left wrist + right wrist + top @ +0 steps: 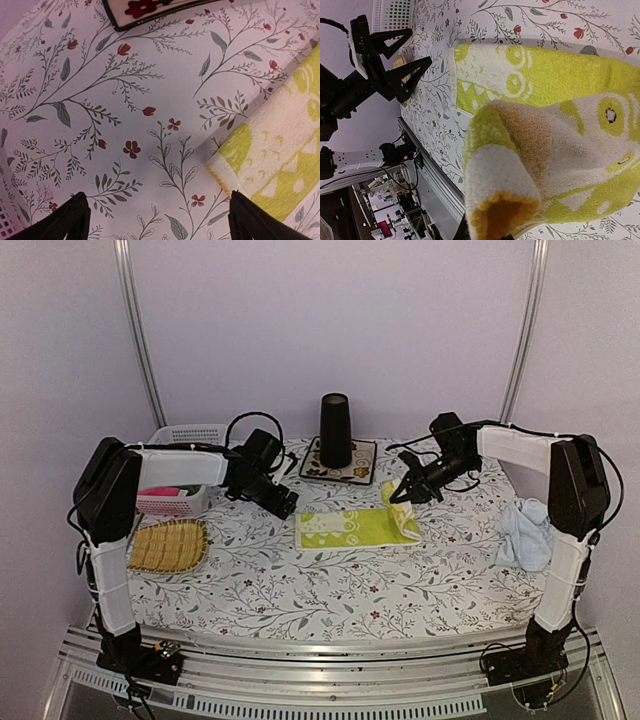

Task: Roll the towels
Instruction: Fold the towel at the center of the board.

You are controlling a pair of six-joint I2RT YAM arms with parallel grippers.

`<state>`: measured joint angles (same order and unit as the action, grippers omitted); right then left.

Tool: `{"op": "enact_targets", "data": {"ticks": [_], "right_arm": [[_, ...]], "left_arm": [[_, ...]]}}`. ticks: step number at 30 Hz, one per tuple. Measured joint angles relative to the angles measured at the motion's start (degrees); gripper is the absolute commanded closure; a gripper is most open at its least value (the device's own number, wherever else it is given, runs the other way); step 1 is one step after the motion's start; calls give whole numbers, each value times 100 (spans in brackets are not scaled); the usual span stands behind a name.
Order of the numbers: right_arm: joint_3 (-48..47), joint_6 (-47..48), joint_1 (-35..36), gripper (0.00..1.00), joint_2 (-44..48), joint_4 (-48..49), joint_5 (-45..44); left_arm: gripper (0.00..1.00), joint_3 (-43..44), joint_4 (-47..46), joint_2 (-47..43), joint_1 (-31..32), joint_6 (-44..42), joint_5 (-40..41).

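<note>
The yellow-green towel (350, 527) lies flat mid-table, with its right end lifted and curled over. My right gripper (405, 494) is shut on that raised end; in the right wrist view the folded edge (520, 165) fills the foreground and hides the fingers. My left gripper (286, 504) hovers open just off the towel's left end. In the left wrist view its fingertips (75, 220) stand wide apart over bare tablecloth, and the towel's corner (280, 165) reaches the right one. The light blue towel (526, 533) sits crumpled at the right edge, under the right arm.
A woven straw tray (170, 545) lies at the front left. Behind the left arm is a white basket (186, 434). A black cone (335, 429) stands on a flowered mat (352, 472) at the back centre; the mat's dark border (145, 12) shows in the left wrist view.
</note>
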<state>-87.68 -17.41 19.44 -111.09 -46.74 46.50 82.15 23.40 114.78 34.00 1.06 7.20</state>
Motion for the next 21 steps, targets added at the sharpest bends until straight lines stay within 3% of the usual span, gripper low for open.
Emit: {"op": "enact_targets", "data": {"ticks": [21], "right_arm": [[-1550, -994, 1161, 96, -1558, 682, 35]], "left_arm": [[3, -391, -28, 0, -17, 212, -17]]}}
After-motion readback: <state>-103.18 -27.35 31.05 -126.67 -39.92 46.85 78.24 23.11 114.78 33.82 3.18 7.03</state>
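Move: The right hand holds one end of the towel up off the table. The towel's free left end lies about 23 cm to its left, 3 cm ahead and some 12 cm below. The floral tray lies about 26 cm ahead and 13 cm left, with the black cylinder standing on it. From the open left hand, the towel's left end is about 4 cm right, 3 cm back and 6 cm below. Keep the right gripper shut on the raised towel end and carry it left over the towel lying below, about 11 cm towards its free left end, steadily. Hold height at first, then sink a couple of centimetres, with the fingers still aimed left and down. Meanwhile ease the wide-open left gripper down some 2.5 cm and slightly back, beside that free end. ##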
